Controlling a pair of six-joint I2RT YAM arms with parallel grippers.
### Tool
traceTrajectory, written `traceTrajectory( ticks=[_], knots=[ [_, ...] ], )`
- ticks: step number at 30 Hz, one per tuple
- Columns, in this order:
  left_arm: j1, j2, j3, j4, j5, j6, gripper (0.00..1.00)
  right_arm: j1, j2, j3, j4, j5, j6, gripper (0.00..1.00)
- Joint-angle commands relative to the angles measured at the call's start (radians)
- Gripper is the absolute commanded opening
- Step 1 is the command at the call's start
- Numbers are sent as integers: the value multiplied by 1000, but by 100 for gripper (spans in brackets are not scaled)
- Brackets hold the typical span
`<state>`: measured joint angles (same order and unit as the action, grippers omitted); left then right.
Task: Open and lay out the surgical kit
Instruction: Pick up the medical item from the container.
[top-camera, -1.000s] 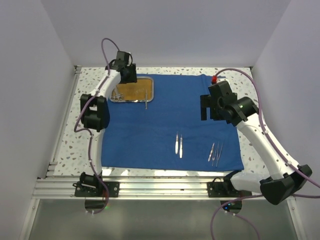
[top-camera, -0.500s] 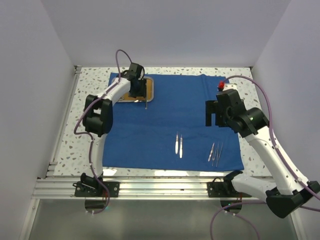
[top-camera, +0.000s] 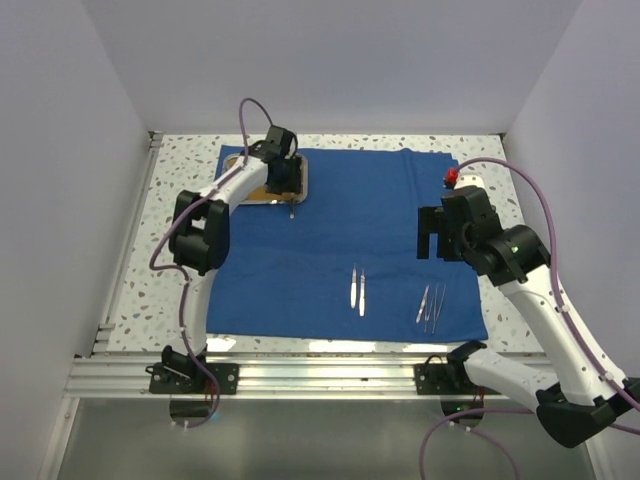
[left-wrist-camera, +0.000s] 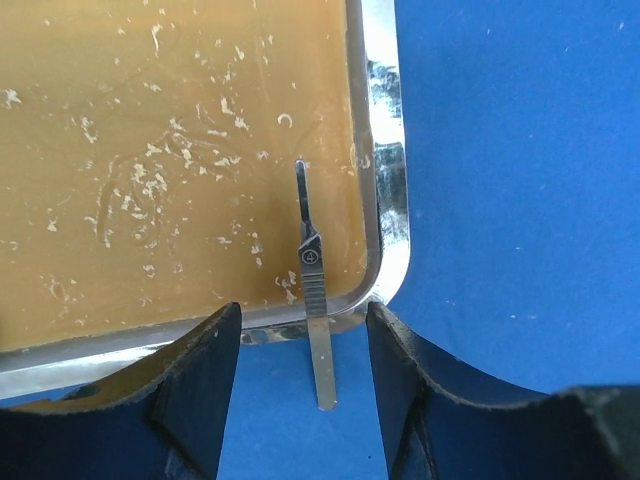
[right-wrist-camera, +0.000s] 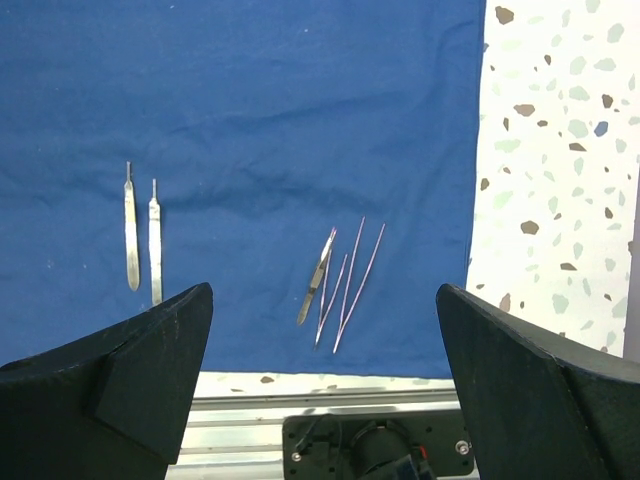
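Observation:
The royal-blue cloth lies spread flat on the table. The steel tray with its orange-brown base sits at the cloth's far left corner. A scalpel handle lies across the tray's near rim, its end on the cloth; it also shows in the top view. My left gripper is open just above it, a finger on each side, not touching. Two scalpels and a few tweezers lie on the cloth's near part, also in the right wrist view. My right gripper hovers open and empty high above them.
The speckled tabletop shows around the cloth. An aluminium rail runs along the near edge with both arm bases. White walls close in the left, right and back. The left arm's cable loops over the tray's far side.
My left gripper moved right across the tray to its near right corner, over the scalpel handle. My right arm drew back to the right and slightly nearer.

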<state>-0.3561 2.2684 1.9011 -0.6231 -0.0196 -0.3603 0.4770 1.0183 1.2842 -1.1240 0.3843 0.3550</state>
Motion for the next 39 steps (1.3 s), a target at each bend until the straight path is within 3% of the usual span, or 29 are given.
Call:
traceTrajectory(
  ticks=[1,15,18,22,24,34,39],
  knots=[
    [0,-4,61,23,-5,-17,57,0,-6,6,-16,30,9,98],
    [-27,120,142,-7,-89,-14,51,2,17,6,-3,41,-14,98],
    [-27,129,157,-15,-97,-16,40,0,19,4,1,42,-16,98],
    [-27,126,170,-26,-106,-14,8,0,23,-2,6,38,-18,98],
    [-27,122,176,-32,-112,-14,0,2,22,-3,12,36,-19,98],
    [-27,66,202,-82,-121,-22,0,0,11,3,24,21,-28,98],
    [-46,-46,240,-139,-140,-32,0,0,-6,-2,39,2,-33,98]
  ],
)
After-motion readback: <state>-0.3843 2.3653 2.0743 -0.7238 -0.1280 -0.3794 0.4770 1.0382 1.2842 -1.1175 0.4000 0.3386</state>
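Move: Just 1 cm ahead, 1 cm to the right and some 2 cm below the open left fingers is the middle of the scalpel, lying lengthwise across the tray's near rim. The tray's centre is about 8 cm ahead and 7 cm left, the scissors roughly 5 cm ahead and 15 cm left, and the laid-out handles some 24 cm back and 19 cm right. From the right hand the scalpel is about 29 cm ahead, 35 cm left and 22 cm below. Easing forward about 2 cm with a small hop up, the left hand sinks to some 2 cm below its starting height over the near rim and shuts its fingers from half open, pinching the scalpel just behind the numbered neck. It keeps the pinch, edges back slightly and then rises about 2 cm, its left side tipping up some 5 degrees. ##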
